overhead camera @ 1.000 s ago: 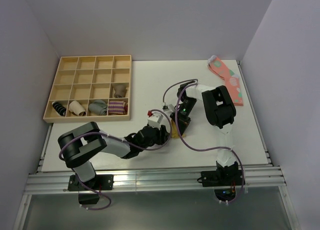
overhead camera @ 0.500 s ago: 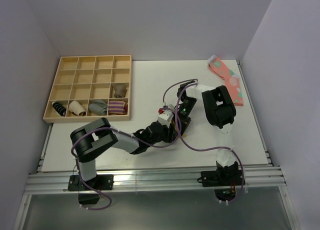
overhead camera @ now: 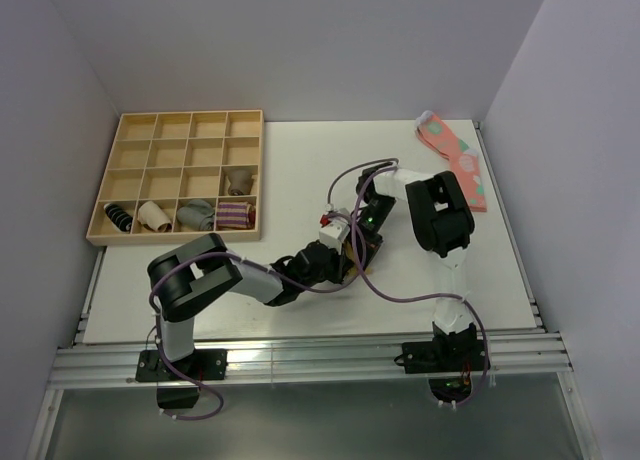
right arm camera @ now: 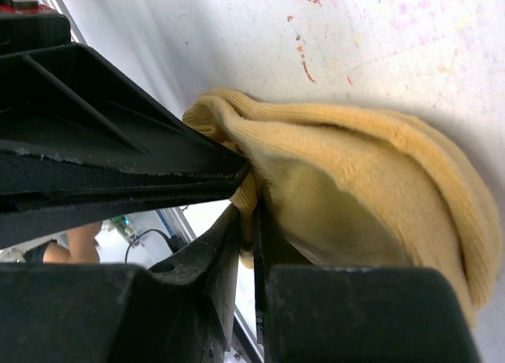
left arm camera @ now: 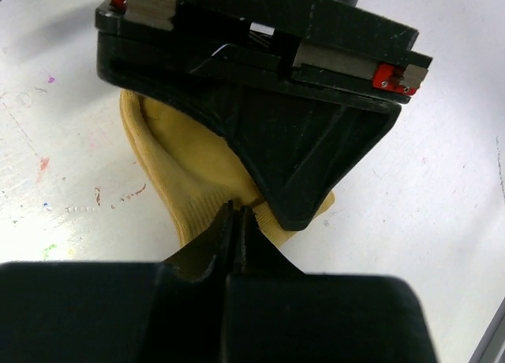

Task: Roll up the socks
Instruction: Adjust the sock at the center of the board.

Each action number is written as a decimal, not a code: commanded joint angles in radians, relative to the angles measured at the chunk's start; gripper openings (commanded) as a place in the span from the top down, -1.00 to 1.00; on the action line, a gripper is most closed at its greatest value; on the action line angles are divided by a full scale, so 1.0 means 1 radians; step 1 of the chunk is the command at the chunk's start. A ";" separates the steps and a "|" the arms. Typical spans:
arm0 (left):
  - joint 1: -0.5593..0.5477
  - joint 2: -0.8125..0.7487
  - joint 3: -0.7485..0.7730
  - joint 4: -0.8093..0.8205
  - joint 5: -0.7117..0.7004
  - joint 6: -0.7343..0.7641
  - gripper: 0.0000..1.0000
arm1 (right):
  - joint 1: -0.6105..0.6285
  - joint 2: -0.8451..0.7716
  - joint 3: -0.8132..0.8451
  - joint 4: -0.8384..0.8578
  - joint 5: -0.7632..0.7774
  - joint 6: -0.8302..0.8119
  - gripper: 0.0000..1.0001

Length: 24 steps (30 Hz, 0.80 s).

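The mustard-yellow socks point(left arm camera: 177, 170) lie bunched on the white table, in the middle of the top view, almost hidden there under both grippers. My left gripper point(left arm camera: 237, 211) is shut, its tips pinching the socks' ribbed near edge. From the opposite side my right gripper point(right arm camera: 254, 213) is shut on a fold of the socks point(right arm camera: 371, 181), with fabric showing between its fingers. The two grippers meet nose to nose: the left gripper point(overhead camera: 338, 262) is just below and left of the right gripper point(overhead camera: 362, 242).
A wooden compartment tray point(overhead camera: 175, 140) stands at the back left with rolled socks point(overhead camera: 195, 215) in its front row. Pink spotted socks point(overhead camera: 455, 160) lie at the far right edge. A purple cable point(overhead camera: 400, 290) loops over the table between the arms.
My left arm has reached further right to the socks, and its gripper has gone from open to shut on their edge. The right arm has held still.
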 commanded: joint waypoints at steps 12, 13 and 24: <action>0.006 0.048 0.026 -0.168 0.016 -0.106 0.99 | -0.088 -0.249 -0.149 0.301 0.008 0.107 0.10; 0.006 0.050 0.031 -0.179 0.016 -0.111 0.99 | -0.096 -0.265 -0.170 0.314 -0.011 0.105 0.10; 0.046 0.070 0.086 -0.325 0.117 -0.223 1.00 | -0.202 -0.562 -0.378 0.537 -0.103 0.007 0.05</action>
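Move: At the board's center, both hands already pinch the yellow sock's cuff: its middle lies about 4 cm ahead and 2 cm right of the left hand point, a touch below it, and some 4 cm ahead and 1 cm left of the right. From the left hand the striped roll stands roughly 13 cm ahead and 26 cm left. The pink sock lies about 28 cm ahead and 23 cm right of the right hand. Letting go of the yellow sock's cuff, the right fingers spread to about half open, then the hand draws up and forward, some 5 cm each, drifting about 3 cm right and swinging its fingertips by about 30 degrees as it leaves the sock. The left hand keeps its pinch on the cuff almost in place, tipping roughly 10 degrees downward. ##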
